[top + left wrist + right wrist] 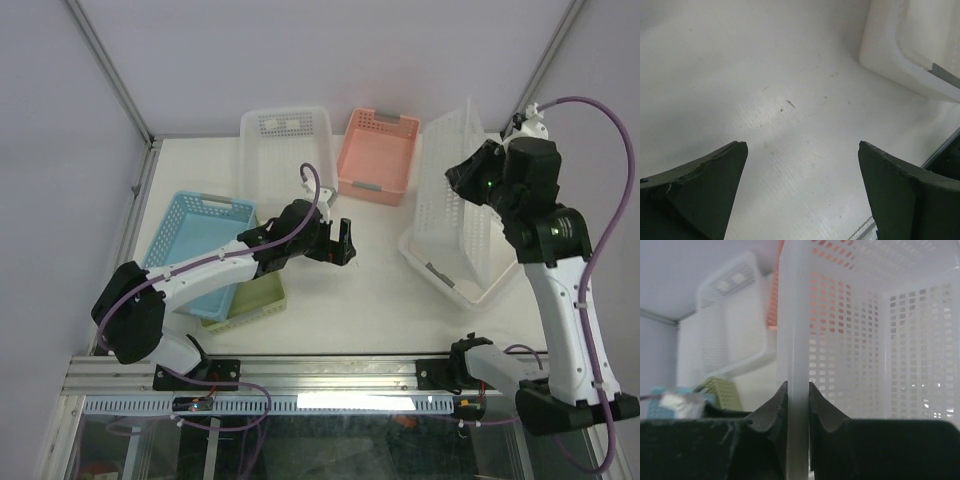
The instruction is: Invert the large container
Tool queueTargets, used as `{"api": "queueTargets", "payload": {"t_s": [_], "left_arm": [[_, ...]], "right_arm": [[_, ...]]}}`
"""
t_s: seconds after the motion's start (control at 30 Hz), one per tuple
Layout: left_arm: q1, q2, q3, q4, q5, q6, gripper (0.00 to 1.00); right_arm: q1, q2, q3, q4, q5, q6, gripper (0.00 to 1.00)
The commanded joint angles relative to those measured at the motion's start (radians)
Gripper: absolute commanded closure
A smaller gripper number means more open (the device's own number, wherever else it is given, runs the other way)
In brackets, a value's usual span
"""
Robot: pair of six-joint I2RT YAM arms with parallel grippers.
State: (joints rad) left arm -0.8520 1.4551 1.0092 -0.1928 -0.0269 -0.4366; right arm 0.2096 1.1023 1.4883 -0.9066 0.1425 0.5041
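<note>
The large container [452, 215], a white perforated basket, is held up in the air on its side at the right, over another white basket that lies on the table. My right gripper [464, 172] is shut on the raised rim [797, 330], and the right wrist view shows both fingers of my right gripper [798, 388] pressed against that rim. My left gripper [343, 243] hovers open over bare table at the centre, holding nothing. In the left wrist view my left gripper [802, 145] has its jaws wide apart, and a corner of the other white basket shows at the upper right.
A clear white basket [285, 135] and a salmon basket [378, 155] stand at the back. A blue basket [200, 250] overlaps a green basket [255, 298] at the left, under my left arm. A metal rail [330, 372] runs along the near table edge.
</note>
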Motion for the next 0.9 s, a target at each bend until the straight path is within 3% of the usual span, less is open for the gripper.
{"api": "queueTargets", "payload": {"t_s": [0.0, 0.13, 0.2, 0.6, 0.87], "left_arm": [[-0.009, 0.033, -0.026, 0.060, -0.054, -0.048, 0.01], [0.000, 0.029, -0.069, 0.032, -0.075, -0.060, 0.01], [0.018, 0.023, -0.094, 0.016, -0.074, -0.069, 0.01], [0.277, -0.099, -0.198, -0.067, -0.111, -0.089, 0.01], [0.453, -0.141, -0.155, -0.143, -0.125, -0.054, 0.01]], "right_arm": [[0.005, -0.055, 0.068, 0.272, -0.374, -0.089, 1.00], [0.005, -0.047, 0.083, 0.357, -0.616, -0.038, 1.00], [0.005, -0.053, 0.072, 0.386, -0.659, -0.008, 1.00], [0.005, -0.124, -0.001, 0.423, -0.667, 0.008, 1.00], [0.005, -0.121, -0.116, 0.557, -0.803, 0.170, 1.00]]}}
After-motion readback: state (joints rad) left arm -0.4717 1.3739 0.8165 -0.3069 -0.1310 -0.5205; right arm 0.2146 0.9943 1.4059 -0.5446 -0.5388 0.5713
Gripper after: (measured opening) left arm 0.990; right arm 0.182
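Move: The right hand already holds the large white container by its rim, high above the white tray, whose middle is some 31 cm down, 6 cm right and 2 cm back. The bare table centre lies about 15 cm left, 3 cm back and 34 cm below; the salmon container is roughly 21 cm ahead and 14 cm left, on the table. From the empty left hand, the green container's middle is about 21 cm left, 3 cm back and 11 cm below, with the blue container on it, 30 cm left and level ahead. The left hand's outer side comes up against the green container's near wall and pushes it and the blue one left, fingers wide open: it sinks about 8 cm, then sweeps 17 cm left, turning counter-clockwise. The right fingers keep pinching the large container's rim, swinging it left and up about 10 cm and slightly back, fingertips tipping up, with a counter-clockwise turn of some 35 degrees. ##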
